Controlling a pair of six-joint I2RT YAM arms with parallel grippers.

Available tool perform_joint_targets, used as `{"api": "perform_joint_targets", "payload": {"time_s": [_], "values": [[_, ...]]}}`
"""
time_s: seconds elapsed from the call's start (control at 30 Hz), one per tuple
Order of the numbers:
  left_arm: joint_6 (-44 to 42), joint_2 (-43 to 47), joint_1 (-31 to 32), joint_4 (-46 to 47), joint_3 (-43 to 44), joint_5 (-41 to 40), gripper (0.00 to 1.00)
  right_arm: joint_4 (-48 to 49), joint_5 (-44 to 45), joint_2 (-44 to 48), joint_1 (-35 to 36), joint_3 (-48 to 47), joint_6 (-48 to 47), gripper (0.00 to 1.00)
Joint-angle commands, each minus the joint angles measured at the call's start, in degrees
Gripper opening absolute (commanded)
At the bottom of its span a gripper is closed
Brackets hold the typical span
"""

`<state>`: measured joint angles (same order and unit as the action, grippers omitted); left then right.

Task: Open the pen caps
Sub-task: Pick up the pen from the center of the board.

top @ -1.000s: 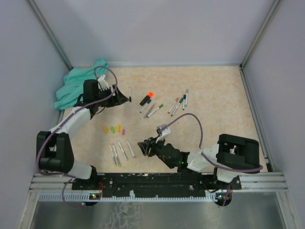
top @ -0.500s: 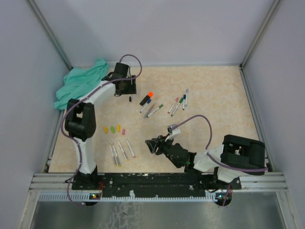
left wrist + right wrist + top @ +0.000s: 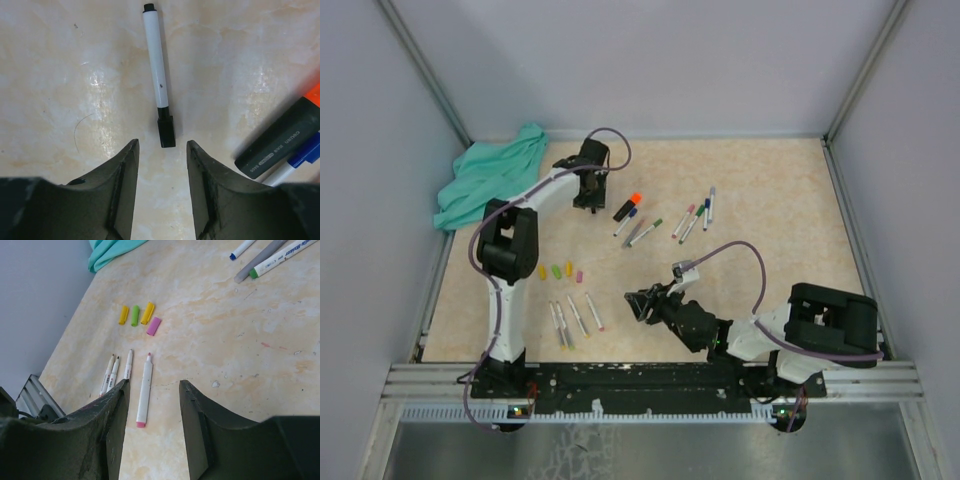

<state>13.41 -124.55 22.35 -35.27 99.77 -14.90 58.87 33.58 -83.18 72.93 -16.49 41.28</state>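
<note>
A white pen (image 3: 155,60) with a black cap (image 3: 166,131) lies on the table, seen in the left wrist view. My left gripper (image 3: 162,144) (image 3: 588,198) hovers open right over the cap end, nothing between its fingers. Four loose pen caps lie in a row: yellow (image 3: 123,315), green (image 3: 135,315), yellow (image 3: 147,313), pink (image 3: 154,326). My right gripper (image 3: 153,383) (image 3: 635,303) stands open and empty beside an uncapped pink pen (image 3: 145,390). A dark highlighter (image 3: 280,145) carries an orange cap (image 3: 635,197).
Three more uncapped pens (image 3: 570,320) lie near the front left. Several capped pens (image 3: 692,218) are fanned out at the back middle. A teal cloth (image 3: 485,180) is bunched in the back left corner. Grey walls close in the table.
The left arm has come down over the black-capped pen, and its jaws have narrowed. The right arm shifted slightly right, then stayed still.
</note>
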Motion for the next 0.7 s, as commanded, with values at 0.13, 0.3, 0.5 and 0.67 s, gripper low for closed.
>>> {"api": "perform_joint_targets", "payload": {"time_s": [0.13,0.3,0.5,0.67], "values": [[-0.91,-4.29,-0.12,-2.89,3.99,0.14,0.37,4.15,3.24,1.97,-0.33,0.50,0.65,0.45],[-0.84,-4.74,-0.14,-2.92,4.15,1.13,0.30,4.16,3.24,2.09,-0.33,0.51,0.59,0.45],[-1.18,-4.91,-0.23,-2.75,3.68,2.18,0.24,4.14,3.08,1.97,-0.33,0.45,0.56,0.45],[-1.20,-2.69,-0.17,-2.68,2.55,3.18,0.03,3.97,2.81,1.88,-0.33,0.16,0.28,0.45]]}}
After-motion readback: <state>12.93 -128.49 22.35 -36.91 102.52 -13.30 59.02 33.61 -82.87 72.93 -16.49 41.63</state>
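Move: My left hand is half open right over the capped end of the black pen, its cap about 2 cm below the fingertips; the pen's middle lies roughly 4 cm ahead and 3 cm down. The thick black-orange marker is 8 cm to this hand's right and 1 cm ahead, and the blue pen is 8 cm right and 3 cm back, both 2–3 cm lower. From my right hand the black pen lies about 31 cm ahead, 8 cm left and 9 cm down. I lower my left hand about 2 cm, almost straight down, until the fingertips straddle the black pen's cap just above the table. My fingers close steadily from about half open all the way down, and the pads come to pinch the cap from its left and right; the wrist hardly tilts. ##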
